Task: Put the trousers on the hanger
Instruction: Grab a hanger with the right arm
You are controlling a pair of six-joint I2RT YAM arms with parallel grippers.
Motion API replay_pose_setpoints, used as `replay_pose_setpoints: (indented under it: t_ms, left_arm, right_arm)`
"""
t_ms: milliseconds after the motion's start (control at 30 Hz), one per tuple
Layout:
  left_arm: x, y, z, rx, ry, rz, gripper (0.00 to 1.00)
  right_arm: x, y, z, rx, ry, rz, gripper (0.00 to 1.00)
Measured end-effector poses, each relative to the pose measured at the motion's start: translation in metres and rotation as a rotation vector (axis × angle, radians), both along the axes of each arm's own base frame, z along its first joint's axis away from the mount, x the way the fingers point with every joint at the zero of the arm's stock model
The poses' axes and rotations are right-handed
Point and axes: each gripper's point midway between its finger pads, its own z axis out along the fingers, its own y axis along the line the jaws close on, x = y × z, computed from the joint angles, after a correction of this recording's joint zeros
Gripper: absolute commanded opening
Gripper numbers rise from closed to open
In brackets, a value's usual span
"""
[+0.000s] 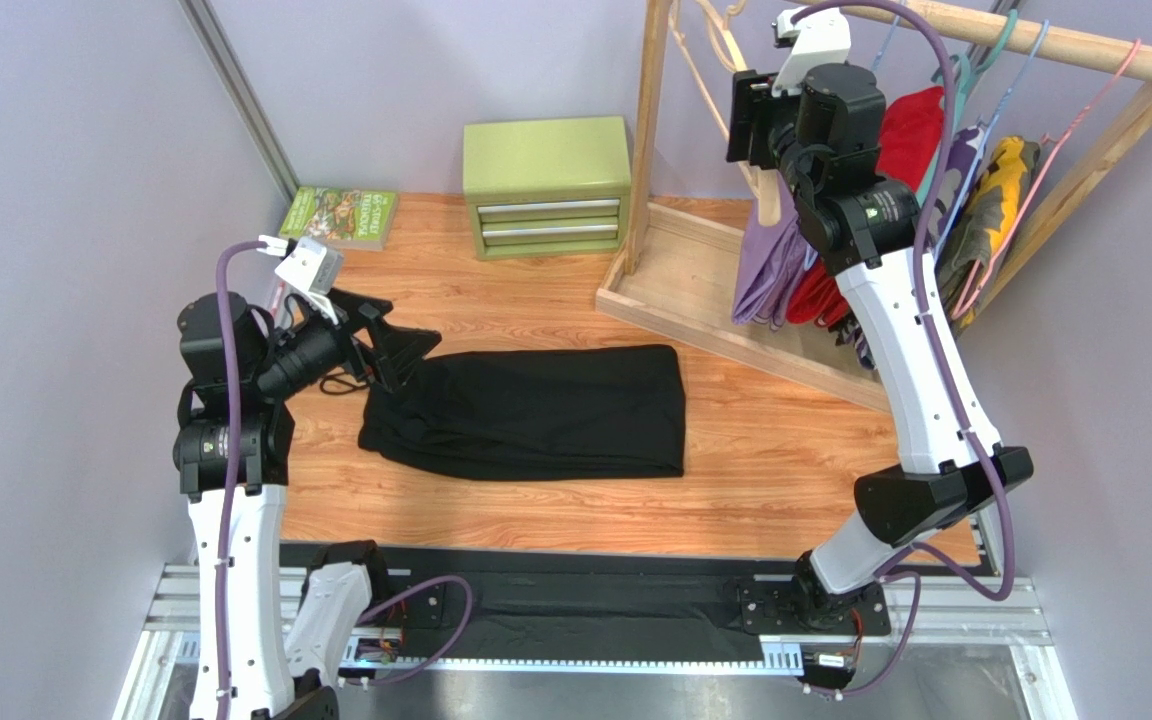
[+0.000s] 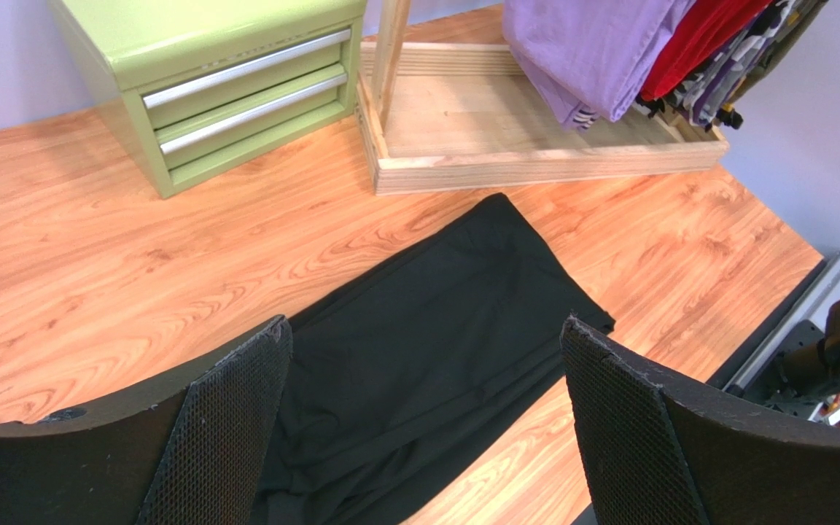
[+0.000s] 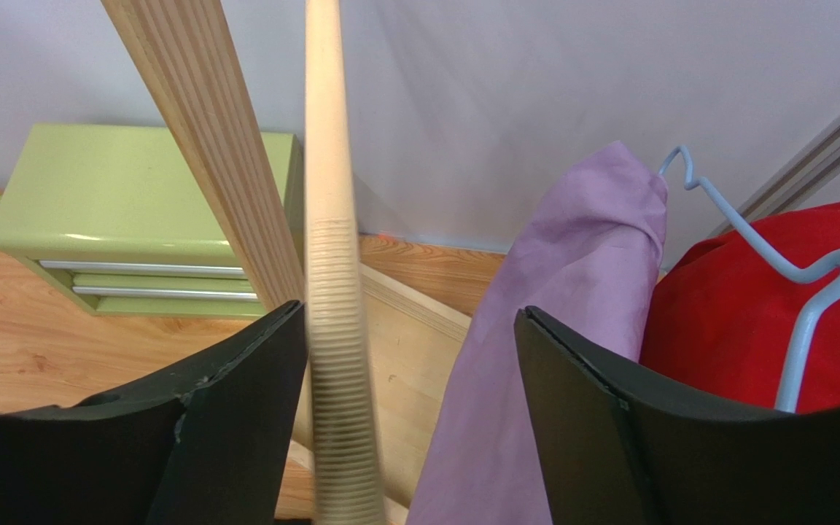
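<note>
The black trousers (image 1: 530, 408) lie flat, folded lengthwise, in the middle of the wooden table; they also show in the left wrist view (image 2: 435, 328). My left gripper (image 1: 405, 338) is open and empty, high above their left end, with its jaws spread over the cloth (image 2: 422, 328). The pale beige wooden hanger (image 1: 705, 75) hangs at the left end of the clothes rack. My right gripper (image 1: 748, 128) is raised at it and open (image 3: 410, 310). The hanger's ridged bar (image 3: 337, 328) stands between the jaws, close beside the left finger (image 3: 238, 416), not clamped.
A green drawer chest (image 1: 548, 183) and a book (image 1: 339, 215) stand at the back. The wooden rack with its base tray (image 1: 717, 300) and top rail (image 1: 1048, 38) holds purple (image 3: 567, 306) and red (image 3: 742, 317) garments on thin hangers (image 3: 808, 284). A rack post (image 3: 216, 142) is left of the hanger.
</note>
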Motion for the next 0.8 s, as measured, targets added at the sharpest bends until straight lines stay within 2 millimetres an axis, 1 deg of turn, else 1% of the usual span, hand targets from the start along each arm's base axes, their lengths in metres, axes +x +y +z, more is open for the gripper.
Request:
replay_pose_setpoints:
  t_ms: [33,67,167,333,433,500,700,800]
  left_arm:
    - [0.0,0.0,0.0,0.0,0.0,0.0,0.97]
    - [0.0,0.0,0.0,0.0,0.0,0.0,0.97]
    - [0.001,0.0,-0.001,0.0,0.003,0.001,0.97]
    - [0.004,0.002,-0.003,-0.001,0.014,0.008,0.97]
    - [0.005,0.002,-0.002,-0.004,0.014,0.011,0.97]
    - [0.005,0.002,-0.001,-0.006,0.009,0.012,0.97]
    - [0.006,0.002,0.0,-0.005,0.003,0.013,0.97]
    - [0.006,0.002,0.0,-0.005,0.003,0.016,0.97]
  right_arm:
    - [0.001,0.001,0.0,0.002,-0.002,0.005,0.42]
    - [0.001,0.002,-0.001,-0.003,-0.001,0.007,0.25]
    - [0.003,0.006,-0.005,-0.009,0.001,0.033,0.0]
    - [0.006,0.008,-0.006,-0.024,-0.016,0.045,0.0]
    - [0.007,0.006,-0.001,-0.036,-0.041,0.035,0.0]
    - [0.006,0.004,0.006,-0.04,-0.065,0.03,0.0]
    - [-0.014,-0.002,0.018,-0.037,-0.093,0.034,0.0]
    - [-0.031,-0.007,0.024,-0.03,-0.111,0.036,0.0]
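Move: Already between the right hand's half-closed fingers is the wooden hanger's hanging arm, some 2 cm left of their middle and level with them. From that hand the purple trousers hang about 7 cm to the right and 5 cm farther out, mostly lower; the rack's left post stands roughly 12 cm left and 10 cm ahead. From the left hand the hanger arm is about 40 cm right, 22 cm ahead and somewhat higher. Closing the rest of the way, the right fingers pinch the wooden hanger's arm between their pads while the hand eases about 1 cm left and forward. Keeping that grip, the hand then draws back some 4 cm towards the base and lifts about 3 cm, drifting slightly right, with the fingertips tipping up about 5 degrees. ##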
